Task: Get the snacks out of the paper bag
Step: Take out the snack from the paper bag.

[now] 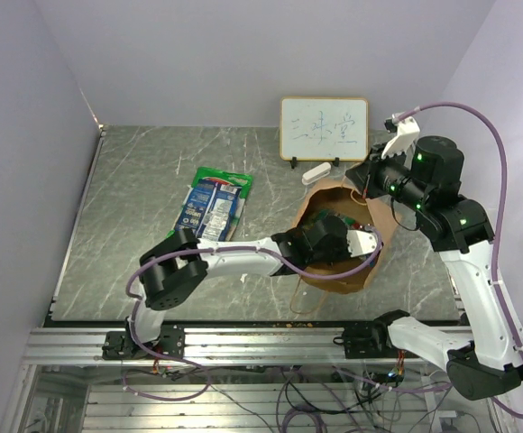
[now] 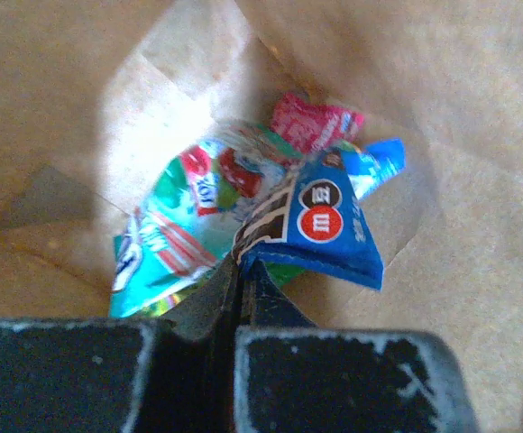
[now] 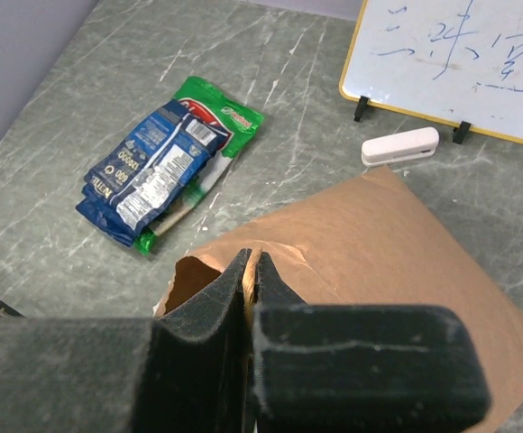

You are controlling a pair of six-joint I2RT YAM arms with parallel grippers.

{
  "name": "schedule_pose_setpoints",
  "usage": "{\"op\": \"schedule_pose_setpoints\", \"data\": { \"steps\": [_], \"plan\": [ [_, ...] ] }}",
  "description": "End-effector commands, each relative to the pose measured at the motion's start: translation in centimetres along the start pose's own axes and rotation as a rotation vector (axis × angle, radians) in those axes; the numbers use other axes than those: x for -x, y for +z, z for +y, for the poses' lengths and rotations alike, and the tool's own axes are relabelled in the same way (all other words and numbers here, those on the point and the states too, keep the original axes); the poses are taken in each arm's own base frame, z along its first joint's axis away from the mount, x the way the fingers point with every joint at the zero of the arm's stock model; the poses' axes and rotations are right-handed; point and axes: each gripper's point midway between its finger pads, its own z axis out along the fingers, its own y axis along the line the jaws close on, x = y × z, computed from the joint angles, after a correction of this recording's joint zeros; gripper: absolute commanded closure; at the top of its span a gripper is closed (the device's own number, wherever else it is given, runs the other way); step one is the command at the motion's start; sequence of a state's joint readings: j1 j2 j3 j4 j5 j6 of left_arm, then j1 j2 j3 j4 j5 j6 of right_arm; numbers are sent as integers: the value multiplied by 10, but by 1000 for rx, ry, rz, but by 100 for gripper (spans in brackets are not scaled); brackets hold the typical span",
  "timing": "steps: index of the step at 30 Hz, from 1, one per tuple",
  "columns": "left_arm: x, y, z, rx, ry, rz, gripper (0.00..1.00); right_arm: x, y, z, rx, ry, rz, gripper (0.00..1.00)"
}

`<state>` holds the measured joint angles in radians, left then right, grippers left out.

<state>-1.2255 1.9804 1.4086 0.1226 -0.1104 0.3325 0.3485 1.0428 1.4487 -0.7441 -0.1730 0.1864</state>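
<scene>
The brown paper bag [image 1: 380, 225] lies at centre right with its mouth toward the left arm. My left gripper [image 2: 241, 266] is deep inside it, shut on the corner of a small blue snack packet [image 2: 329, 230]. Behind that packet lie a teal packet [image 2: 176, 239] and a pink one [image 2: 311, 122]. My right gripper [image 3: 251, 262] is shut on the upper rim of the paper bag [image 3: 379, 234], holding the mouth up. Outside, a dark blue snack bag [image 1: 209, 207] rests on a green one [image 1: 228, 177] on the table to the left.
A small framed whiteboard [image 1: 324, 128] stands at the back, with a white eraser [image 1: 316, 171] in front of it, just behind the bag. The bag's twisted handle [image 1: 305, 302] trails toward the table's near edge. Purple walls close in on both sides.
</scene>
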Motion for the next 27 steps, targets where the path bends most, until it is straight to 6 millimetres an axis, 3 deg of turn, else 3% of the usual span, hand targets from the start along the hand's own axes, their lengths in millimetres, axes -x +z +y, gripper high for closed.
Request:
{"op": "schedule_pose_setpoints", "data": {
  "steps": [1,8,14,22,27],
  "plan": [
    [35,-26,21,52,-35,-82,93,7,-1,4,15,-6,-37,100],
    [58,-57,36,88,-69,-129,93,7,-2,2,2,-4,-44,100],
    [76,-98,53,135,-125,-138,93,12,-2,-4,-33,-5,-62,100],
    [100,-170,83,232,-303,-121,93,14,10,-10,-57,-5,-46,100],
    [103,-220,86,228,-389,-129,93,16,15,-15,-82,-15,-40,100]
  ]
}}
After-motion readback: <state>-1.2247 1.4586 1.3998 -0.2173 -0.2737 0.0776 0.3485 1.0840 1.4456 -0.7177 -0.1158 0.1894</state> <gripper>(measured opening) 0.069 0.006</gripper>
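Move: The blue M&M's bag is already pinched in the left hand, deep in the paper bag; the snack pile it's bound for lies about 34 cm to the left, 12 cm farther out and 11 cm lower. The remaining packets sit some 6 cm below that hand, about 4 cm to its right and 2 cm ahead. From the right hand, still holding the paper bag's handle, the pile is roughly 32 cm left, 9 cm ahead and 36 cm down. Keeping its pinch on the M&M's bag, the left hand draws it out of the paper bag, first almost straight up past the packets left behind, then climbing on while swinging left, to the pile's side, about 18 cm up and 11 cm left in all. Its wrist raises the fingertips towards level and turns them some 15 degrees counter-clockwise, while the right hand keeps the handle pinched and late on eases about 2 cm forward. ##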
